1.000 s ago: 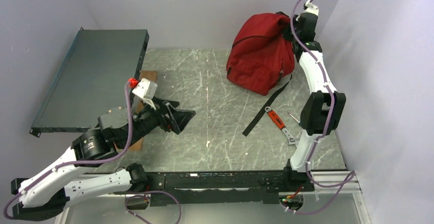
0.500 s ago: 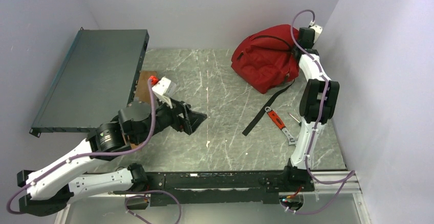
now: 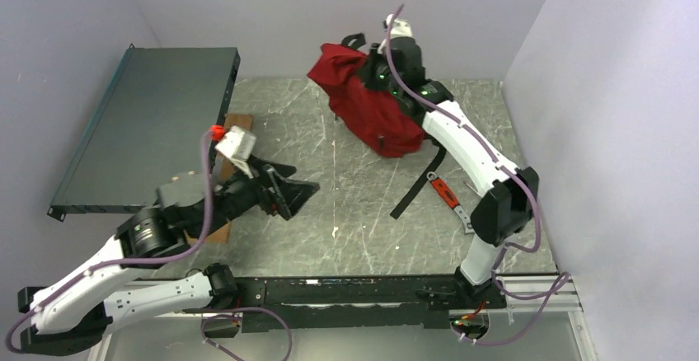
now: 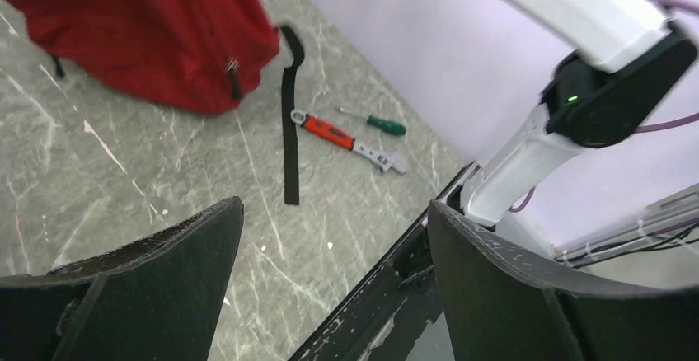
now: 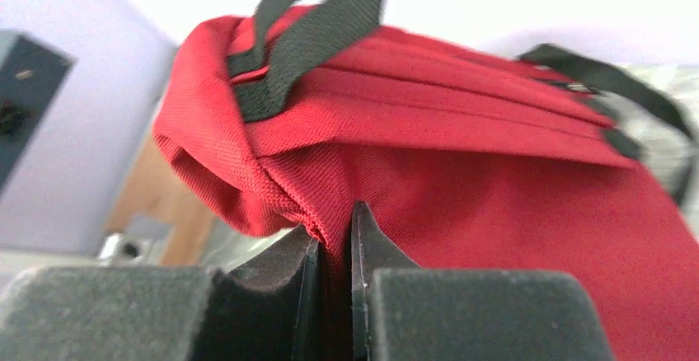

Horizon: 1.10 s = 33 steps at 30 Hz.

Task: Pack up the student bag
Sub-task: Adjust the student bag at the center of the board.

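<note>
The student bag (image 3: 375, 110), a soft red backpack with black webbing, hangs tilted at the back middle of the table, its lower end near the marble top. My right gripper (image 3: 372, 71) is shut on a fold of its red fabric near the top; in the right wrist view the cloth (image 5: 494, 180) is pinched between the two fingertips (image 5: 334, 229), under the black carry handle (image 5: 317, 31). My left gripper (image 3: 301, 198) hovers open and empty over the table's left middle, well apart from the bag (image 4: 148, 31). Nothing lies between its fingers (image 4: 334, 213).
A black strap (image 3: 420, 181) trails from the bag over the table. A red-handled wrench (image 3: 447, 194) and a green-handled screwdriver (image 4: 383, 124) lie at the right. A dark flat rack panel (image 3: 148, 122) leans at the left, with a brown board (image 3: 241, 122) beside it. Walls close in at the back and right.
My right arm has swung the bag from the back right corner leftward to the back middle. The left gripper pushed right, then drew back, staying open.
</note>
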Each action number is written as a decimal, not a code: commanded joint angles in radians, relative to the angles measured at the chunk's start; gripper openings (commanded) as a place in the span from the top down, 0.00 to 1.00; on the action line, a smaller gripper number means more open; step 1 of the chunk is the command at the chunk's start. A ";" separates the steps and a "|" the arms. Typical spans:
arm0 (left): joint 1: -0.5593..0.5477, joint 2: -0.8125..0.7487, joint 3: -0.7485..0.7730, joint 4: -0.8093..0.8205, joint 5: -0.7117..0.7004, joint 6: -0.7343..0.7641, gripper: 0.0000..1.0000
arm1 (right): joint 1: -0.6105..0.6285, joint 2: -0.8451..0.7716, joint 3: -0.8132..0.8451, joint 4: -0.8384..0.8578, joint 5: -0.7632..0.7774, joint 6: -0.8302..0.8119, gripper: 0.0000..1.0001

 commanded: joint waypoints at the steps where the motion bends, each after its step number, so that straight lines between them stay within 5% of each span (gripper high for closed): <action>1: 0.004 -0.079 0.003 0.008 -0.056 -0.014 0.13 | 0.094 0.074 0.215 0.187 -0.212 0.269 1.00; 6: 0.004 -0.123 0.003 -0.025 -0.103 -0.026 0.13 | 0.159 0.283 0.605 0.222 -0.237 0.430 1.00; 9: 0.004 -0.125 0.004 -0.028 -0.101 -0.033 0.13 | 0.118 0.327 0.685 0.261 -0.169 0.442 1.00; 13: 0.004 -0.117 0.006 -0.026 -0.087 -0.036 0.13 | -0.030 0.215 0.413 0.407 -0.195 0.492 1.00; 17: 0.005 -0.104 0.001 -0.012 -0.080 -0.027 0.13 | -0.215 0.005 -0.102 0.594 -0.276 0.568 1.00; 23: 0.006 -0.049 0.037 -0.008 -0.058 0.010 0.12 | -0.544 -0.304 -0.588 0.613 -0.344 0.488 1.00; 29: 0.006 0.024 0.046 0.035 0.000 0.018 0.12 | -0.807 -0.367 -0.844 0.627 -0.368 0.361 1.00; 33: 0.006 0.051 0.044 0.052 0.038 -0.001 0.13 | -0.867 -0.329 -0.912 0.631 -0.314 0.248 1.00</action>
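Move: The right hand already grips the red bag by its upper part; the bag's body hangs about 15 cm below and 3 cm to the right. The open middle of the board lies about 8 cm back, 10 cm left and 33 cm below; the strap's free length 14 cm back and 15 cm right, the wrench 20 cm back and 24 cm right, both at board height. From the empty left hand, the board's middle is some 25 cm ahead, 11 cm right, 38 cm below. Keep the right gripper shut on the bag and swing it left about 15 cm, then reverse into a fast sweep of nearly 50 cm to the right towards the right wall, sinking some 15 cm and drawing back a little. Roll the wrist's left side up some 30 degrees and turn the hand clockwise on the sweep. Let the open left gripper sway a few centimetres left and up, then back. ##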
